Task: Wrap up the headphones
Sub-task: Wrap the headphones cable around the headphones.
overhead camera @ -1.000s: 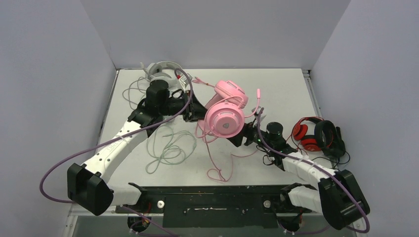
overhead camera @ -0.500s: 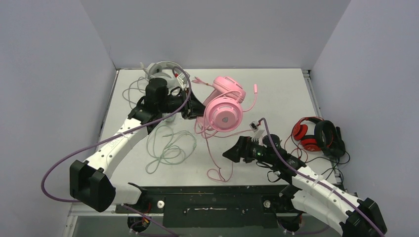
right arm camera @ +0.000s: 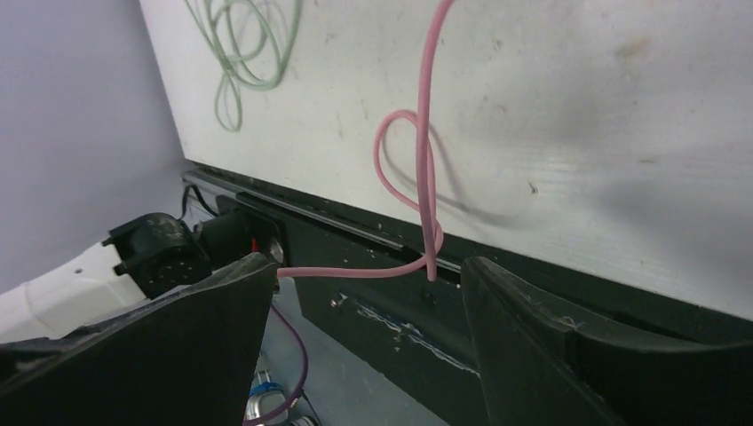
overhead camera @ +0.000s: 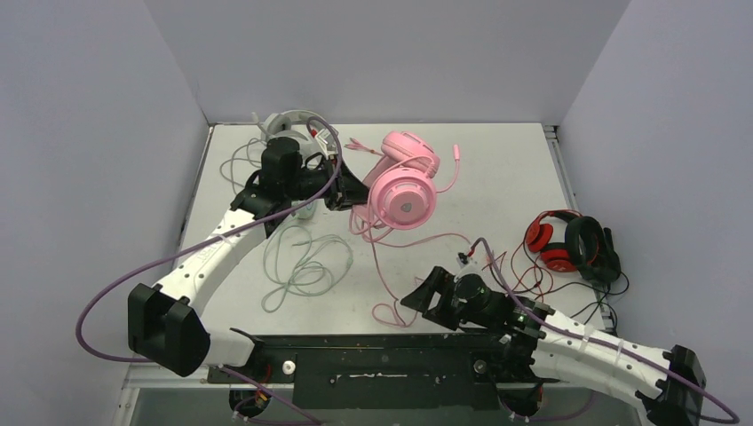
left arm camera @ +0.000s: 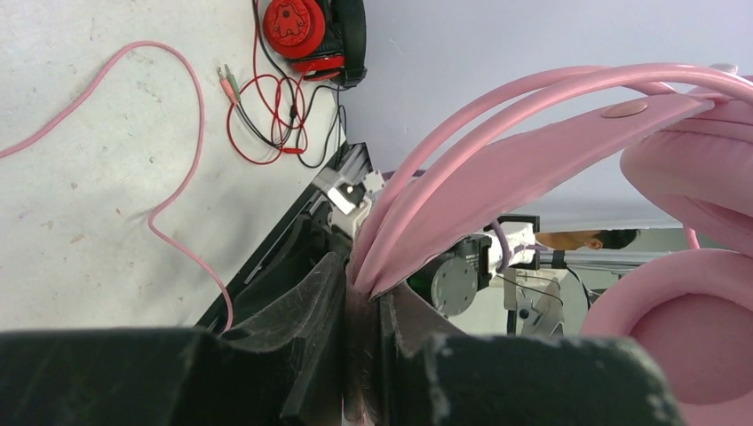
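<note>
My left gripper (overhead camera: 352,193) is shut on the headband of the pink headphones (overhead camera: 404,191), holding them off the table at the back centre. In the left wrist view the pink headband (left arm camera: 533,133) runs out from between the shut jaws of the left gripper (left arm camera: 364,288). The pink cable (overhead camera: 384,266) hangs down and ends in a loop near the front edge. My right gripper (overhead camera: 421,298) is open, low beside that loop. In the right wrist view the pink cable (right arm camera: 426,177) crosses between the spread jaws of the right gripper (right arm camera: 364,302), ungripped.
A pale grey-white headset (overhead camera: 293,122) lies at the back left behind the left arm. A loose mint green cable (overhead camera: 302,266) sprawls left of centre. Red-and-black headphones (overhead camera: 568,241) with tangled red and black wires sit at the right edge. The black front rail (overhead camera: 373,342) is close under the right gripper.
The right arm has drawn back from the pink ear cup to the near edge and dropped beside the cable loop. The left arm has shifted the pink headphones slightly backward.
</note>
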Motion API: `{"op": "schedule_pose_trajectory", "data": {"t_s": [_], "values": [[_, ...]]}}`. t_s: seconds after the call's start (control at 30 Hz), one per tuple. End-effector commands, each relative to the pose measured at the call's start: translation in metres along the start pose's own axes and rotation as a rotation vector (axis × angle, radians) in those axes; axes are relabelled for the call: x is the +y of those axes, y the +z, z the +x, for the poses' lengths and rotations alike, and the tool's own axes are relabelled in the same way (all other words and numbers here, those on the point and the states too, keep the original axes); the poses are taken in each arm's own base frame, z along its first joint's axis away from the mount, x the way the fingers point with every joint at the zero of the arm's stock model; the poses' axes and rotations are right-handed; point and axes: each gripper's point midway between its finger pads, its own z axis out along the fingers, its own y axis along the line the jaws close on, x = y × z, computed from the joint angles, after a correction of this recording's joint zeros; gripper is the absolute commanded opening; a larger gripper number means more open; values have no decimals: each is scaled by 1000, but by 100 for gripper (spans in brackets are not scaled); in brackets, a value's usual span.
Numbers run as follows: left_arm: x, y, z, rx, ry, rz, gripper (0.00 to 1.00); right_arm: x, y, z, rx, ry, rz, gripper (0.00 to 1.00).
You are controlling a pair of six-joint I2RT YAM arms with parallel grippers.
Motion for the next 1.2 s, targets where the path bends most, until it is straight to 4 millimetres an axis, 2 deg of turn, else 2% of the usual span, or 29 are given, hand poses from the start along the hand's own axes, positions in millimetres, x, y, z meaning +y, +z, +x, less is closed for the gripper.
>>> {"op": "schedule_pose_trajectory", "data": {"t_s": [0.0, 0.1, 0.23, 0.33, 0.43, 0.63, 0.87, 1.0, 1.17], "values": [[-39, -9, -16, -44, 95, 90, 0, -9, 17, 3, -89, 48, 70, 77], [-40, -10, -16, -43, 95, 93, 0, -13, 34, 9, -92, 18, 89, 75], [-42, -13, -13, -36, 97, 99, 0, -13, 45, -7, -182, -10, 114, 60], [-44, -16, -9, -24, 101, 109, 0, -8, 51, -24, -242, -29, 108, 38], [-45, -18, -2, 0, 105, 124, 0, 5, 57, -52, -252, -42, 77, 1], [-40, -24, 15, 41, 125, 126, 0, 36, 59, -128, -288, -142, 37, 0], [-29, -28, 29, 69, 183, 81, 0, 45, 48, -225, -382, -161, 52, 0], [1, -29, 30, 64, 229, -58, 0, 44, 33, -278, -454, -146, 64, 0], [39, -32, 26, 37, 299, -228, 0, 39, 18, -325, -524, -124, 90, 0]]}}
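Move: The stretch of pink cable to grab lies just off the right hand, about 3 cm ahead, 3 cm to its left and 7 cm below. The headphones, already held by the left hand, are about 17 cm ahead of the right hand, 3 cm left and 20 cm above; the green cable lies 12 cm ahead, 25 cm left and 10 cm below. From the left hand, the pink cable stretch lies 14 cm back, 7 cm right and 27 cm below. Dip the right gripper about 6 cm to the hanging pink cable and shut its open fingers on it. Then sweep the cable about 25 cm forward, rising and bearing right, past the headphones' right side, turning the hand some 20 degrees clockwise. Keep the left grip on the headband, ease it back slightly, then lower it, fingertips dipping. ##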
